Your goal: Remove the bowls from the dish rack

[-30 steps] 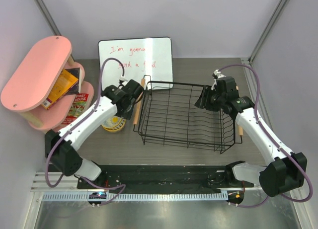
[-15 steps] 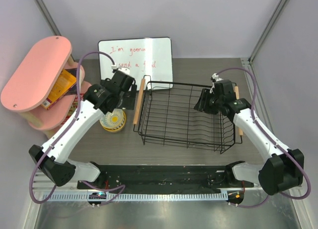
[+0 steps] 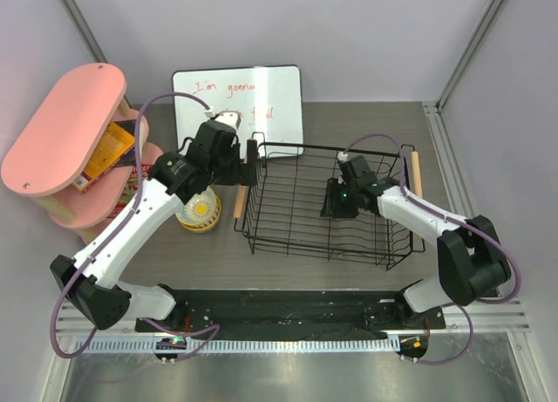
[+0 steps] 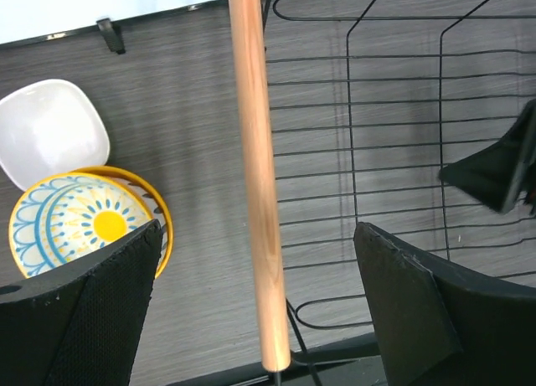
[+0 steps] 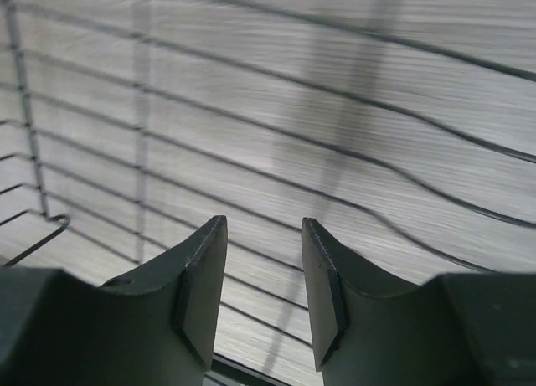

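The dish rack point(image 3: 296, 236) is a black wire basket mid-table, and no bowl shows inside it. My left gripper point(image 3: 250, 158) hangs open over its left wooden handle point(image 4: 255, 151), one finger on each side, not touching it point(image 4: 258, 235). My right gripper point(image 3: 334, 201) is inside the rack, low over the wire floor point(image 5: 167, 93), open with nothing between its fingers point(image 5: 264, 227). Left of the rack, on the table, stand an orange-yellow bowl point(image 3: 199, 213) with a blue-patterned inside point(image 4: 88, 223) and a white bowl point(image 4: 52, 131) touching it.
A pink oval shelf point(image 3: 65, 127) holding boxes stands at the far left. A whiteboard point(image 3: 237, 101) leans behind the rack. The rack's right wooden handle point(image 3: 415, 171) lies beside my right arm. A black mat point(image 3: 288, 302) runs along the near edge.
My right gripper has moved a little left and down into the basket. My left gripper has swung right, from above the bowls to over the left handle.
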`<act>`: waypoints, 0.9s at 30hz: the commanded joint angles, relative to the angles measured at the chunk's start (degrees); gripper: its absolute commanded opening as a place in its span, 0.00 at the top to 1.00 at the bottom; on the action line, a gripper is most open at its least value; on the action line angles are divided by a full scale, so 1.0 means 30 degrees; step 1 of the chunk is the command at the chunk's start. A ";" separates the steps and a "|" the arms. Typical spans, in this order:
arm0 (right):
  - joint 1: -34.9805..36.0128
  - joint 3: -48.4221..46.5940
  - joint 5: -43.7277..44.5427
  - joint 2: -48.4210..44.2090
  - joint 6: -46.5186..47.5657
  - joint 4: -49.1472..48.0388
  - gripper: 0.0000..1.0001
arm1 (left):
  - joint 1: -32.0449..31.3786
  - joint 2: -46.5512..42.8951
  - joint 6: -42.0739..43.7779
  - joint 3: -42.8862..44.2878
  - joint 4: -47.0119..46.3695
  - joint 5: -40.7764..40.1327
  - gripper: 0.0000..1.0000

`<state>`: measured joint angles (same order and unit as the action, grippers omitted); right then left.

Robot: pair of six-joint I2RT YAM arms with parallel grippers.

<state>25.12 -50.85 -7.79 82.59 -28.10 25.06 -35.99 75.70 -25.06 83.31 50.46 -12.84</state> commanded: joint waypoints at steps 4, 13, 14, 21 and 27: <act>0.2434 -0.3496 0.0284 0.2146 -0.1064 -0.1791 0.54 | 0.0013 0.1864 0.1172 0.0064 -0.1496 -0.0230 0.05; 0.2904 -0.4202 0.0371 0.0894 -0.1416 -0.0972 0.54 | -0.0016 0.3008 0.0883 -0.1254 -0.2403 -0.3013 0.09; 0.2904 -0.4202 0.0371 0.0570 -0.1416 -0.0419 0.54 | -0.0016 0.3066 0.0853 -0.1604 -0.2579 -0.2870 0.10; 0.2904 -0.4464 0.1746 -0.2536 -0.1358 0.0874 0.53 | -0.0016 0.3975 0.0591 -0.2016 -0.2901 -0.2516 0.25; 0.2875 -0.4818 0.2304 -0.3007 -0.0742 0.2018 0.52 | 0.0071 0.3800 0.0151 -0.2369 -0.2904 -0.3743 0.62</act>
<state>33.65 -63.70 -3.11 74.11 -31.57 28.47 -36.14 87.96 -23.83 76.60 43.38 -19.31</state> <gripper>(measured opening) 0.476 0.487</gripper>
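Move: The left hand, open and empty, has the middle of the rack's left wooden handle about 10 cm below it and 4 cm ahead, in line sideways. The bowl stack stands roughly 11 cm to this hand's left and 1 cm back, some 20 cm down; the white dish is about 13 cm left and 5 cm ahead, 21 cm down. From the right hand, low inside the rack, that left handle lies about 18 cm left, 5 cm ahead and 8 cm higher. Down some 10 cm and about 3 cm forward, the left hand sinks onto the rack's left handle, tilting some 15 degrees; its wide-open fingers then close to about half, one on each side of the wood. The right hand, fingers half open, sweeps left low across the rack and slightly forward, then climbs clear, ending about 13 cm higher. ##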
